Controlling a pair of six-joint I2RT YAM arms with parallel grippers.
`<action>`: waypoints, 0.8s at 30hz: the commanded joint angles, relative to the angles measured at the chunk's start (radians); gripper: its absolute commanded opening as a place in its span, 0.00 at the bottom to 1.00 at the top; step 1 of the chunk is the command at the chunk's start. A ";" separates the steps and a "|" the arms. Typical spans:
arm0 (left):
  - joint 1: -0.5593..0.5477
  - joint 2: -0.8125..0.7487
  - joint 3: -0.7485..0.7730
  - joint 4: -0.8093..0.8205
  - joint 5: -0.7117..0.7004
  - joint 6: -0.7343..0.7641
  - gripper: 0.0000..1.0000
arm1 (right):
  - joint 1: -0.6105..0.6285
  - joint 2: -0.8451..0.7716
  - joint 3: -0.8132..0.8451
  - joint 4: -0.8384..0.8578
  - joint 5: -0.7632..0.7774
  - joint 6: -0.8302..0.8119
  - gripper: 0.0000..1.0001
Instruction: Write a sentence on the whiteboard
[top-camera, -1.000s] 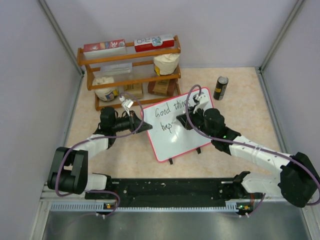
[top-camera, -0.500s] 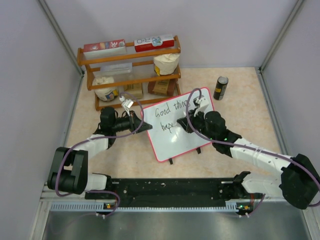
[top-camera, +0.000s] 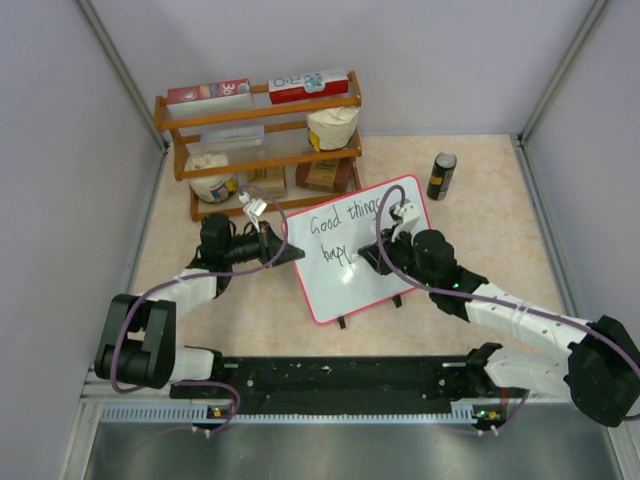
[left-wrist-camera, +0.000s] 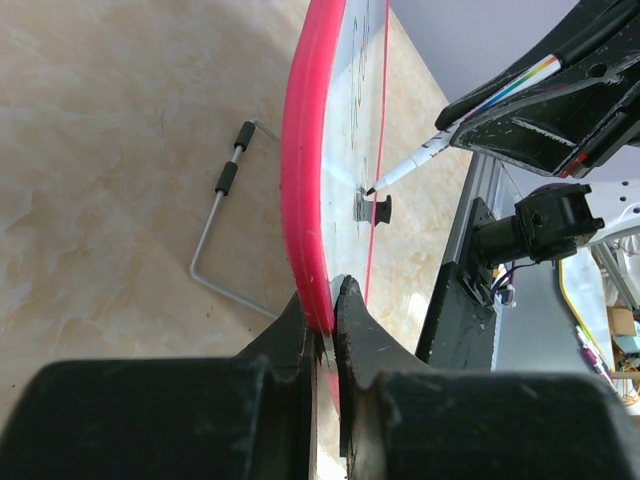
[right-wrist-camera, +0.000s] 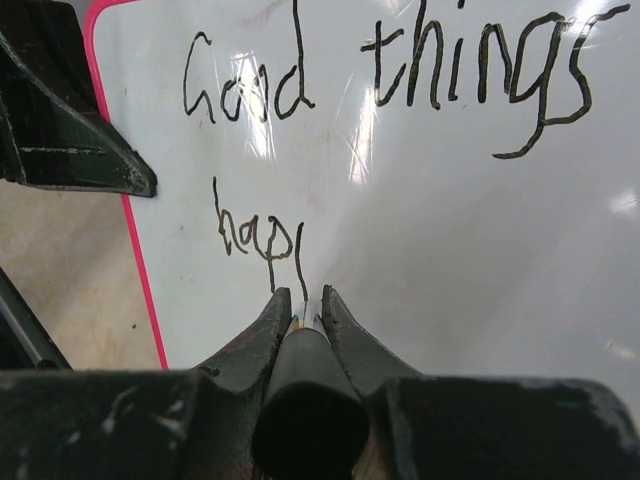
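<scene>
The whiteboard (top-camera: 372, 287), red-framed, stands tilted at mid-table on its black feet. My left gripper (top-camera: 297, 252) is shut on its left edge; in the left wrist view the gripper (left-wrist-camera: 322, 305) pinches the red frame (left-wrist-camera: 303, 150). My right gripper (top-camera: 366, 258) is shut on a black marker (right-wrist-camera: 305, 385), and the marker's tip (left-wrist-camera: 372, 189) touches the board. The sentence (right-wrist-camera: 385, 70) reads "Good things" on the top line. Below it stands "hap" (right-wrist-camera: 245, 232) with a fresh downstroke that ends at my right gripper (right-wrist-camera: 300, 297).
A wooden shelf (top-camera: 260, 140) with boxes, bags and jars stands behind the board at the back left. A dark can (top-camera: 441, 175) stands at the back right. The board's wire stand (left-wrist-camera: 215, 230) rests on the table behind it. Grey walls enclose the table.
My right gripper has slid down the board toward the near edge with the marker, drawing a new downstroke after "hap". The left gripper and the board have not moved.
</scene>
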 joint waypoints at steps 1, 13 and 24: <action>-0.035 0.023 -0.052 -0.094 -0.018 0.238 0.00 | -0.006 -0.023 -0.002 -0.016 -0.001 -0.004 0.00; -0.035 0.021 -0.052 -0.094 -0.019 0.238 0.00 | -0.007 -0.044 0.108 0.021 0.015 0.001 0.00; -0.035 0.021 -0.052 -0.094 -0.019 0.238 0.00 | -0.007 0.065 0.190 0.035 0.028 0.004 0.00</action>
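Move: The pen in the right hand touches the board at the foot of the second p's stem; the top of that stem lies about 6 cm ahead of the hand, 4 cm to its left and 1 cm above. "hap" stands about 4 cm left of the stem top, while "things" is some 11 cm ahead of the hand, 1 cm to its left and 6 cm higher. From the left hand on the board's edge, the stem top is roughly 11 cm to the right and 1 cm ahead, about level. The right hand, still pinching the marker, eases back about half a centimetre at the foot of the second p's stem, then rises quickly some 5 cm, swinging about 2 cm forward and a little left as its tip comes free of the board and heads back up towards the stem's top. The grip and pen angle hardly change, and the left hand keeps its pinch on the board's left edge, holding it still. ##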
